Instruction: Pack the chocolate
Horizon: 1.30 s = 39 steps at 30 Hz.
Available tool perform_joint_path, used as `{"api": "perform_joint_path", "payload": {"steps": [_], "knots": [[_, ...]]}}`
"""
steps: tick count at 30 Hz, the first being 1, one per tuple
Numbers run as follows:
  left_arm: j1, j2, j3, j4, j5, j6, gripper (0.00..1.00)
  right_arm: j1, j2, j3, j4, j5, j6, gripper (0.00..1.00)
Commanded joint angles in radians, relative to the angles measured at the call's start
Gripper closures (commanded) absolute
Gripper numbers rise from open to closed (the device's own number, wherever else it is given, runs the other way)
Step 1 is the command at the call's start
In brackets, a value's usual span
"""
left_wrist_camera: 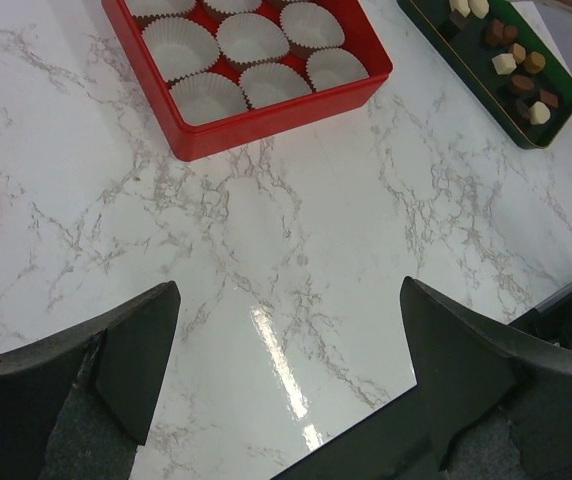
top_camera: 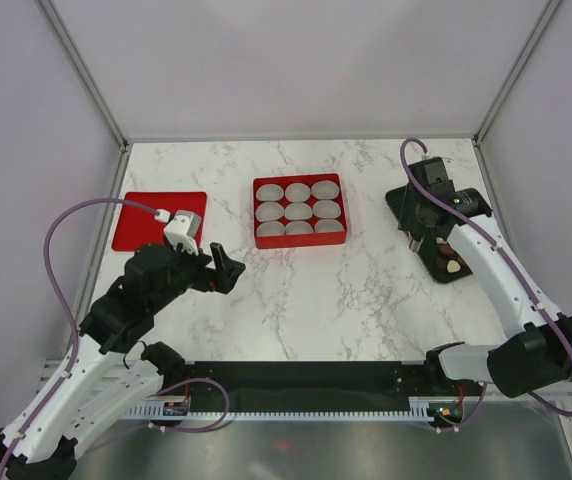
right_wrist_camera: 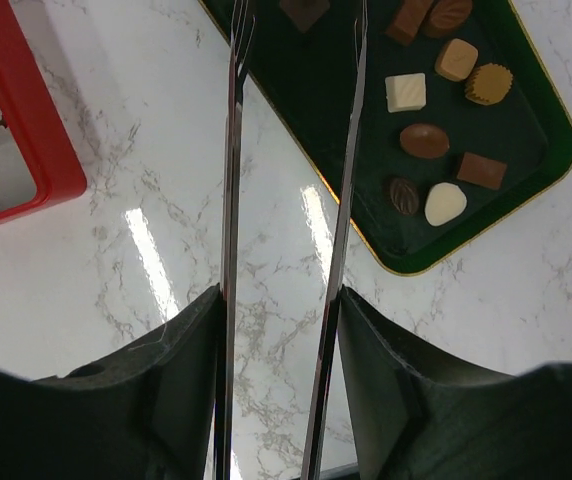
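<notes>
Several chocolate pieces (right_wrist_camera: 425,140), dark brown, tan and cream, lie on a dark green tray (right_wrist_camera: 526,150) at the table's right side (top_camera: 398,197). My right gripper (right_wrist_camera: 278,300) is shut on a pair of long metal tongs (right_wrist_camera: 230,150). The tong tips reach over the tray's far end, either side of a dark brown chocolate (right_wrist_camera: 304,10) at the frame's top edge. In the top view this gripper (top_camera: 421,222) hangs over the tray. My left gripper (left_wrist_camera: 288,290) stands wide open over bare marble, nothing between its fingers (top_camera: 228,268).
A red nine-compartment box (top_camera: 300,240) with white paper cups (top_camera: 297,211) sits at the table's middle back. A flat red lid (top_camera: 146,235) lies at the far left, beside my left arm. The enclosure's walls ring the table.
</notes>
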Motion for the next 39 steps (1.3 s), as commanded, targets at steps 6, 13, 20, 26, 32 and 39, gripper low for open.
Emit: {"api": "perform_joint_path", "payload": {"steps": [6, 13, 20, 26, 32, 39], "knots": [[0.003, 0.011, -0.009, 0.004, 0.017, 0.006, 0.01, -0.102, 0.113, -0.065, 0.227, -0.167, -0.063, 0.46], [0.003, 0.020, -0.009, 0.002, 0.017, 0.008, 0.01, -0.146, 0.162, -0.082, 0.270, -0.152, -0.073, 0.48], [0.003, 0.035, -0.008, 0.002, 0.017, 0.006, 0.01, -0.188, 0.153, -0.128, 0.313, -0.204, -0.057, 0.49], [0.003, 0.043, -0.009, 0.002, 0.017, 0.008, 0.01, -0.215, 0.142, -0.181, 0.350, -0.222, -0.054, 0.49], [0.003, 0.045, -0.009, 0.000, 0.017, 0.006, 0.01, -0.235, 0.144, -0.209, 0.370, -0.256, -0.060, 0.50], [0.003, 0.042, -0.008, 0.002, 0.017, 0.008, 0.01, -0.235, 0.111, -0.197, 0.344, -0.236, -0.060, 0.48]]}}
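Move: The right hand already holds the tongs, tips open. The dark chocolate at the green tray's left side lies about 9 cm ahead, 4 cm right and 16 cm below. A white chocolate sits roughly 2 cm beyond it and 3 cm farther right; a white square one is some 3 cm ahead and 10 cm right of the hand. The red box is centred 23 cm left, 9 cm ahead. From the left hand, the dark chocolate lies about 19 cm ahead, 40 cm right. Downward and forward goes the right hand, bringing the open tongs into the tray over the dark chocolate. After about 5 cm of forward reach it eases slightly back and to the right while still sinking, some 9 cm down in all. The wrist rolls its left side up about 10 degrees and tips slightly down; the fingers keep hold of the tongs. Whether the tips touch the chocolate can't be seen. ##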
